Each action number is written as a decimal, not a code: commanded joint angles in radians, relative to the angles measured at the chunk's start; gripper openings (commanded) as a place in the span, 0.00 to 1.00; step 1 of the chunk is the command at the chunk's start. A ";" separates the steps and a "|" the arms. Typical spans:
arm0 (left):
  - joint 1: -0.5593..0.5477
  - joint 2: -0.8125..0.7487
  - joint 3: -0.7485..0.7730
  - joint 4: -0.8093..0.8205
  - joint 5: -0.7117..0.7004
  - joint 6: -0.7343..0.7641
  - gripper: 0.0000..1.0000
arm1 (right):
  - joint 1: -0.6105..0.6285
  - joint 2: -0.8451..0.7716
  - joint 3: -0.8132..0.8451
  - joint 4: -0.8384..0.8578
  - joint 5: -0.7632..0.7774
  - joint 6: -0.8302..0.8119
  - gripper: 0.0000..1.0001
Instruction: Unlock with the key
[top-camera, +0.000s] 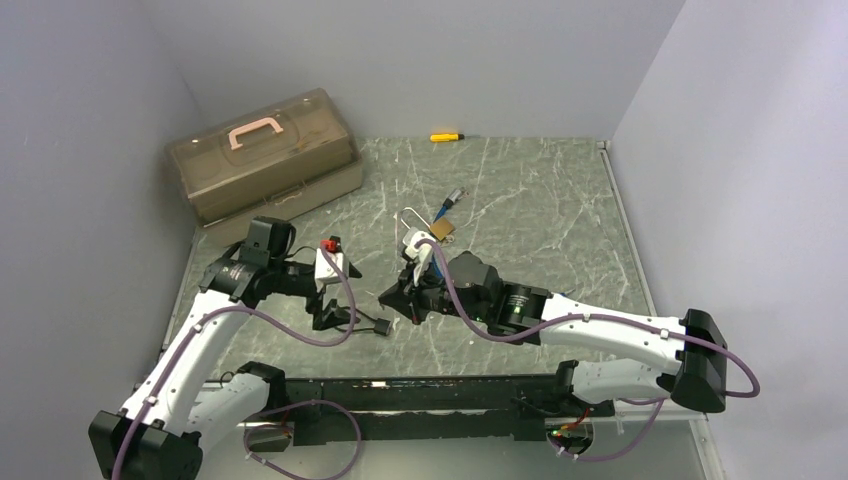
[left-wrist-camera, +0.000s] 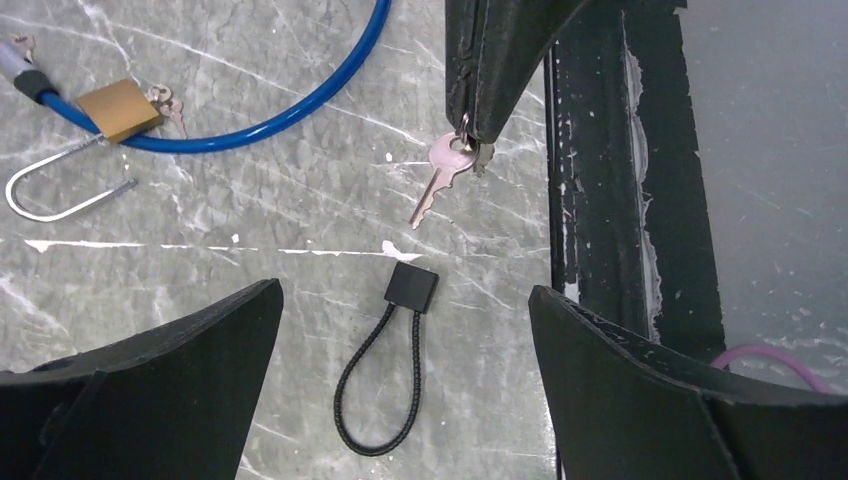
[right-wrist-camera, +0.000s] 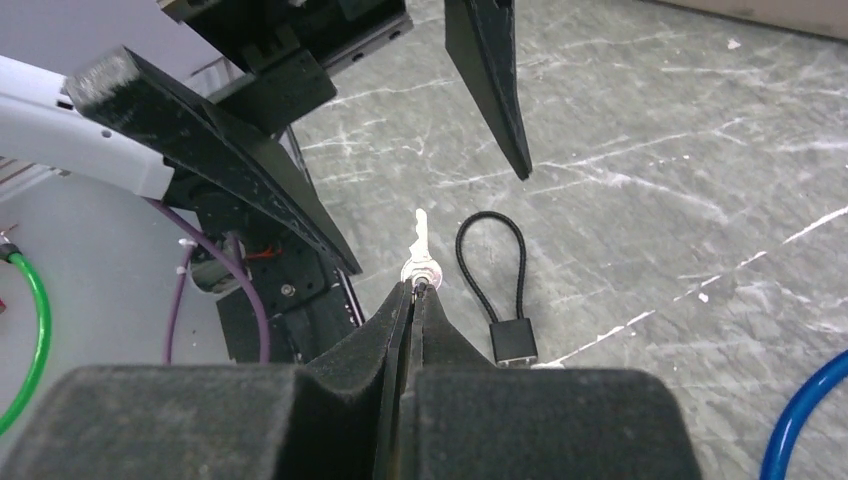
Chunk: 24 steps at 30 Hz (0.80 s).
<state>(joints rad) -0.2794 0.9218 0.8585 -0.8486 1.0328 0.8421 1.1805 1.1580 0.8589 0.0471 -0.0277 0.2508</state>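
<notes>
My right gripper (right-wrist-camera: 414, 292) is shut on the head of a small silver key (right-wrist-camera: 420, 240), whose blade points away from the fingers, well above the table. A black cable lock (right-wrist-camera: 513, 343) with a looped cord lies flat on the table, well below the key. In the left wrist view the same key (left-wrist-camera: 437, 185) hangs from the right gripper's tips (left-wrist-camera: 476, 125), above the cable lock (left-wrist-camera: 411, 288). My left gripper (left-wrist-camera: 403, 300) hovers open over that lock, touching nothing. A brass padlock (left-wrist-camera: 118, 108) with its shackle swung open lies farther off on a blue cable (left-wrist-camera: 300, 100).
A translucent brown toolbox (top-camera: 265, 160) with a pink handle stands at the back left. A yellow screwdriver (top-camera: 445, 136) lies by the back wall. The black base rail (left-wrist-camera: 600, 200) runs along the near edge.
</notes>
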 joint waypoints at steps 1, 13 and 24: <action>-0.014 0.002 0.039 -0.024 0.021 0.121 0.99 | 0.001 0.014 0.063 -0.017 -0.055 -0.018 0.00; -0.049 0.033 0.161 -0.084 -0.086 0.178 0.99 | 0.001 0.040 0.096 -0.076 -0.070 -0.043 0.00; -0.153 -0.282 0.047 0.015 -0.402 0.453 0.99 | 0.000 0.027 0.104 -0.053 -0.093 -0.040 0.00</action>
<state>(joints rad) -0.3447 0.8059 1.0130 -0.9607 0.7174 1.1801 1.1805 1.2041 0.9192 -0.0597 -0.0925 0.2096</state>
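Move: The black lock lies on the table about 5 cm to the left hand's right, level with it fore and aft and some 20 cm below. The key, held in the right fingertips, is also about 5 cm to the left hand's right, 1 cm back and 1 cm higher. From the right hand the black lock is about 2 cm ahead, 1 cm left and 23 cm down; the brass padlock is 24 cm ahead, 11 cm right, 23 cm below. The left hand, empty and still wide open, backs off from the key and the black lock, rising about 4 cm while easing a little forward and then left, its wrist rolling some 30 degrees so that the far finger lifts, with the fingertips dipping slightly towards the table. The right hand stays nearly in place with the key still pinched in its shut fingers, rising a touch before sinking a centimetre or two. ##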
